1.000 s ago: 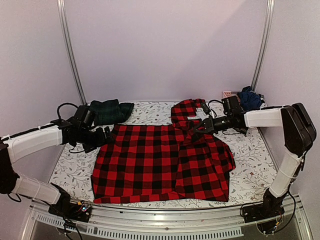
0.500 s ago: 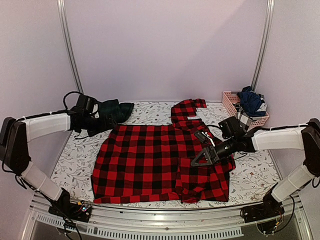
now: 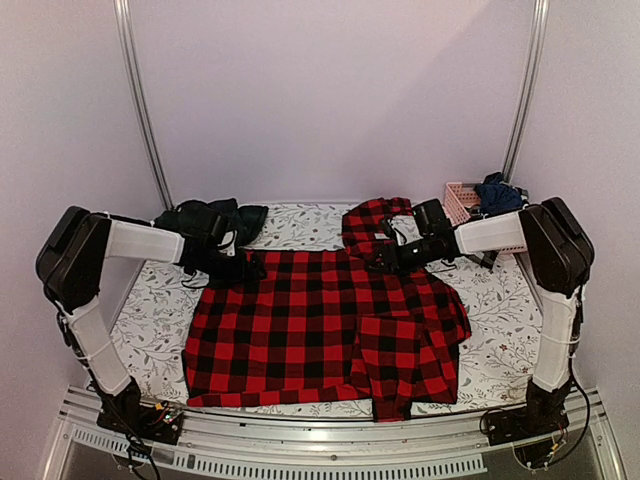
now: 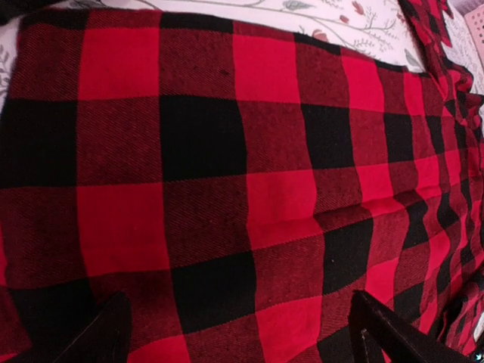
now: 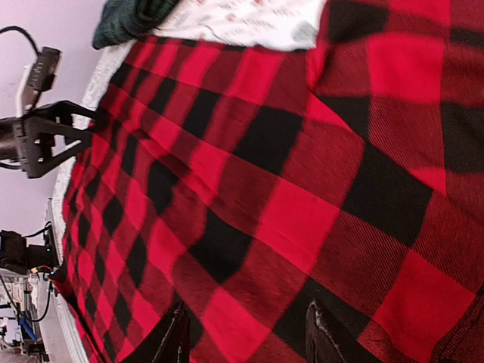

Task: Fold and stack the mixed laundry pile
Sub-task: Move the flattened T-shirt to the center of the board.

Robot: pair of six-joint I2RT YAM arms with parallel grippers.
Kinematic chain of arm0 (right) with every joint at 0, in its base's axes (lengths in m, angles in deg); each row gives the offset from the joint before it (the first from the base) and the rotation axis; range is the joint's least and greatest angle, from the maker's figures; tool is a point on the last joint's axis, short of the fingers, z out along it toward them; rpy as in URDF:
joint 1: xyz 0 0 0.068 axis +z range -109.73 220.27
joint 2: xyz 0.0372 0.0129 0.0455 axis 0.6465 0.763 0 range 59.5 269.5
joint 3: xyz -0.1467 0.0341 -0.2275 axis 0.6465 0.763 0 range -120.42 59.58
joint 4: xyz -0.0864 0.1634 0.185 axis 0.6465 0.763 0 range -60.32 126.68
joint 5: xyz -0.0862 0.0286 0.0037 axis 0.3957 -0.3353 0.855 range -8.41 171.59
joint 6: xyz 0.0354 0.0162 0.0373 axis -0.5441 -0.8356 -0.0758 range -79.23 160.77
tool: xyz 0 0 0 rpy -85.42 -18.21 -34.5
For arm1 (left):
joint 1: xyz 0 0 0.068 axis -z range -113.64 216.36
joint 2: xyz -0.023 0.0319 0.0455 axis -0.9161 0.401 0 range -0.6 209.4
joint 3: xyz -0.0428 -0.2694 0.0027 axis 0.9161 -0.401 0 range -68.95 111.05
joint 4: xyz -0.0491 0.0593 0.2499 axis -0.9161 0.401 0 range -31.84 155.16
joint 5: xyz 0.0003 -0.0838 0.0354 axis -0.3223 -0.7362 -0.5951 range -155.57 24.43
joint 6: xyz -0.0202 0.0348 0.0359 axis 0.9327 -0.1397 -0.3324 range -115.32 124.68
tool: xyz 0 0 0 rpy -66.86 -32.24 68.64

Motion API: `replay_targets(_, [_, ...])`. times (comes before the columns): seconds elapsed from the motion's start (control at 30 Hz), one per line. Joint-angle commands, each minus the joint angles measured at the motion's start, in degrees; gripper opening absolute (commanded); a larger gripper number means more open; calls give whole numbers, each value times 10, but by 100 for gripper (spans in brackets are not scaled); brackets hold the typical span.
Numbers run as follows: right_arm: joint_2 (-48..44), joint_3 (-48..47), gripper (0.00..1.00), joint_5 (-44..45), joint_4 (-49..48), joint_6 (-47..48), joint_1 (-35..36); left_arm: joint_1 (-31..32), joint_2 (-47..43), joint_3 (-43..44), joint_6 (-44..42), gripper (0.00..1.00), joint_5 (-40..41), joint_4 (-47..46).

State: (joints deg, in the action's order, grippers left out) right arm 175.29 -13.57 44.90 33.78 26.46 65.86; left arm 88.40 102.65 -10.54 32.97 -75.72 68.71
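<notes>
The red-and-black checked flannel shirt lies spread flat mid-table, its right side folded over and one sleeve reaching back. My left gripper hovers open over the shirt's far-left corner; the left wrist view shows checked cloth under its spread fingertips. My right gripper is open over the shirt's far-right part, with nothing between its fingers. A dark green tartan piece sits at the back left. Dark navy clothes fill the basket.
A pink slatted basket stands at the back right corner. The white leaf-patterned cloth shows on both sides of the shirt. The right wrist view catches the left gripper and the tartan piece.
My right gripper opened, swung forward over the shirt's right side, then returned to the far right part. The left gripper drew back toward the tartan piece, then moved onto the shirt's far-left corner.
</notes>
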Motion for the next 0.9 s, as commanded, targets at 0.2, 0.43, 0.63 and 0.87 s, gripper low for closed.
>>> replay_targets(0.2, [-12, 132, 49, 46, 17, -15, -48, 70, 40, -10, 36, 99, -10, -30])
replay_targets(0.43, [-61, 210, 51, 18, -3, -25, -89, 115, 7, -83, 92, 97, -11, -39])
replay_targets(0.63, [-74, 128, 52, -39, -18, 7, -112, 55, -45, -38, 50, 100, 6, -13])
replay_targets(0.87, [-54, 9, 51, 86, 27, 30, -155, -36, 8, 107, -61, 100, 27, 21])
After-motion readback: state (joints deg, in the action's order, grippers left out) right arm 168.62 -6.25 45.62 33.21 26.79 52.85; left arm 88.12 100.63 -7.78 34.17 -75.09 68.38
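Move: The T-shirt lies spread under both hands. Its middle is about 17 cm to the left hand's right and 15 cm back from it, a few centimetres below; the folded green plaid garment is some 13 cm ahead and 13 cm left of that hand. From the right hand the shirt's middle is about 13 cm left, 16 cm back and 6 cm down. The far sleeve is some 14 cm straight ahead, the turned-in sleeve about 22 cm back. With fingers kept apart, both hands bear down on the far part of the T-shirt and drag it right and back, the right hand first sinking about 5 cm to reach it. The left slides some 6 cm right and 5 cm back, then returns forward and left while rising clear; the right travels about 8 cm right, edging back, then lifts forward and farther right, turning slightly clockwise. ##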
